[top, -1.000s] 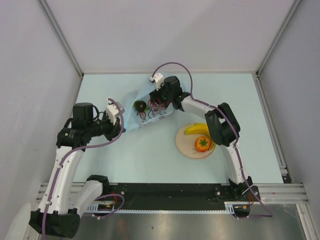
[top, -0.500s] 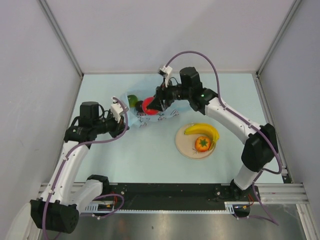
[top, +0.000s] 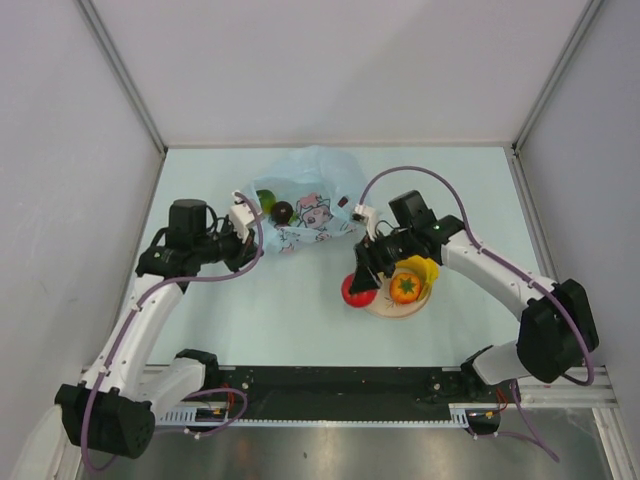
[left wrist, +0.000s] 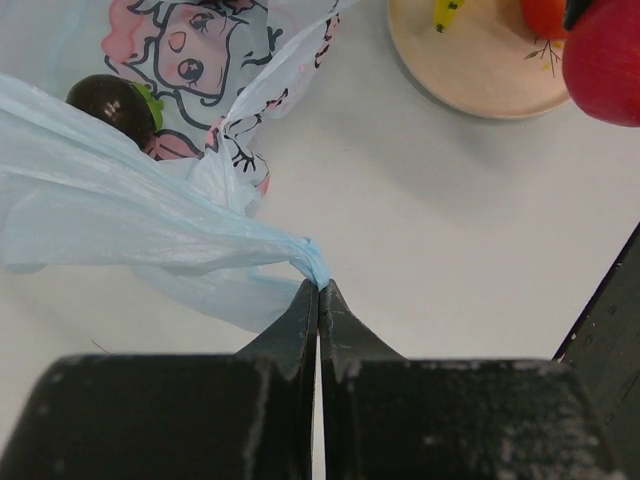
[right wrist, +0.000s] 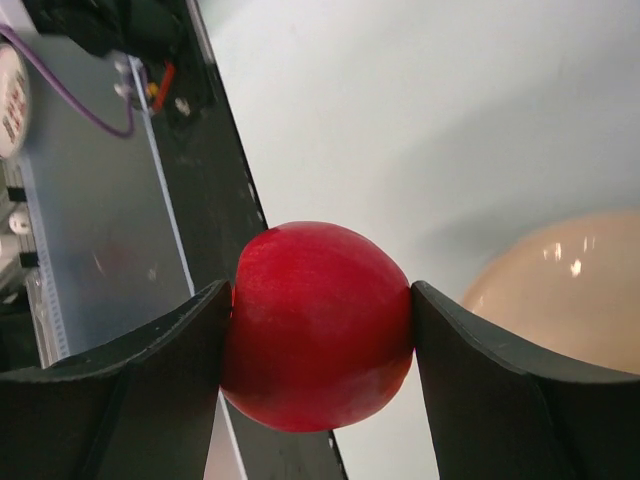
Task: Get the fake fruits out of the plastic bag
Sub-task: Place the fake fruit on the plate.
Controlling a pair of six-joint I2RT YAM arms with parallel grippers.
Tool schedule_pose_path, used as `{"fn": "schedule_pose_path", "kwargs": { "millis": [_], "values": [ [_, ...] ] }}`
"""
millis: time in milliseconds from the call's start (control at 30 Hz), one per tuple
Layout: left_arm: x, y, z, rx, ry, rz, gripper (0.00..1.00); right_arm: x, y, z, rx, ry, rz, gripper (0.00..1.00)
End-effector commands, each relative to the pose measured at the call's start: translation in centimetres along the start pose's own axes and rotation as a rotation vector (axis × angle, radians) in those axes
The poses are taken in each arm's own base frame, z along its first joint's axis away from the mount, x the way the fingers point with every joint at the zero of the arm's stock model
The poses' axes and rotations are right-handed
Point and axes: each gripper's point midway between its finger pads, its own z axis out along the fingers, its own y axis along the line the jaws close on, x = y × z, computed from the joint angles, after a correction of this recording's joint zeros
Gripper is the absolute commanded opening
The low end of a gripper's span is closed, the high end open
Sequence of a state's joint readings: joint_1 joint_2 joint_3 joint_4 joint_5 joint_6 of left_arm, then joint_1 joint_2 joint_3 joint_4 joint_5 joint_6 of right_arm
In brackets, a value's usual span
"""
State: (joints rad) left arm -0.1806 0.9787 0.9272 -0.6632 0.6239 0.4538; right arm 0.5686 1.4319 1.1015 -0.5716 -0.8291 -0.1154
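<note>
The light-blue plastic bag (top: 312, 195) lies crumpled at the back of the table. A dark purple fruit (top: 282, 211) and a green fruit (top: 265, 200) sit at its left opening. My left gripper (top: 249, 236) is shut on a twisted corner of the bag (left wrist: 130, 210), with the purple fruit (left wrist: 112, 100) just beyond it. My right gripper (top: 360, 285) is shut on the red apple (right wrist: 318, 325), held at the near-left rim of the beige plate (top: 388, 309). A yellow banana (top: 420, 266) and an orange fruit (top: 404, 287) lie on that plate.
The plate (left wrist: 480, 75) is to the right of the bag, about a hand's width away. Grey walls close in the table on the left, back and right. A black rail (top: 330, 380) runs along the near edge by the arm bases.
My right gripper has carried the red apple from the bag's mouth to the plate's near-left rim. The bag has spread out behind. My left gripper keeps its hold.
</note>
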Motion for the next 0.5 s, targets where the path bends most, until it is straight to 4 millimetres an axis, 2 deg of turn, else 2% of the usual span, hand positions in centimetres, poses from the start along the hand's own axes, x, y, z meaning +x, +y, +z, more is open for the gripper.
{"fn": "schedule_pose_path", "kwargs": {
  "millis": [0, 133, 200, 467],
  "values": [
    [-0.7, 0.5, 0.3, -0.018, -0.02, 0.035, 0.0, 3.7, -1.1, -1.2, 0.01, 0.061, 0.013, 0.41],
    [-0.3, 0.5, 0.3, -0.022, -0.01, 0.034, 0.0, 4.6, -3.6, -1.3, 0.03, 0.056, 0.068, 0.4],
    [0.1, 0.5, 0.3, -0.016, 0.013, 0.041, 0.0, 4.6, -4.1, -1.2, 0.015, 0.054, 0.08, 0.4],
    [0.5, 0.8, 0.3, -0.019, 0.052, 0.036, 0.0, 6.1, -7.5, 0.7, 0.049, 0.099, 0.095, 0.42]
  ]
}}
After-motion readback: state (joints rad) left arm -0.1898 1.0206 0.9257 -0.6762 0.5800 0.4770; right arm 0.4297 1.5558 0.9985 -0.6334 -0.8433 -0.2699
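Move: Below the right hand, which already holds the red fruit, the plate's middle lies some 14 cm down, about 6 cm ahead and 9 cm to the right. On the plate, the orange tomato sits roughly 4 cm ahead and 12 cm right of the hand, and the banana about 11 cm ahead and 14 cm right. From the left hand, shut on the bag's edge, the plate is about 31 cm right, 2 cm ahead and 17 cm below. Sinking about 7 cm and carrying the red fruit some 5 cm to the right, the right hand brings it in over the plate's near left rim; the sideways travel ends early and the rest is almost straight down. Its fingers tip slightly further downward and keep their pinch, while the left hand, still pinching the bag, dips a centimetre or so. ##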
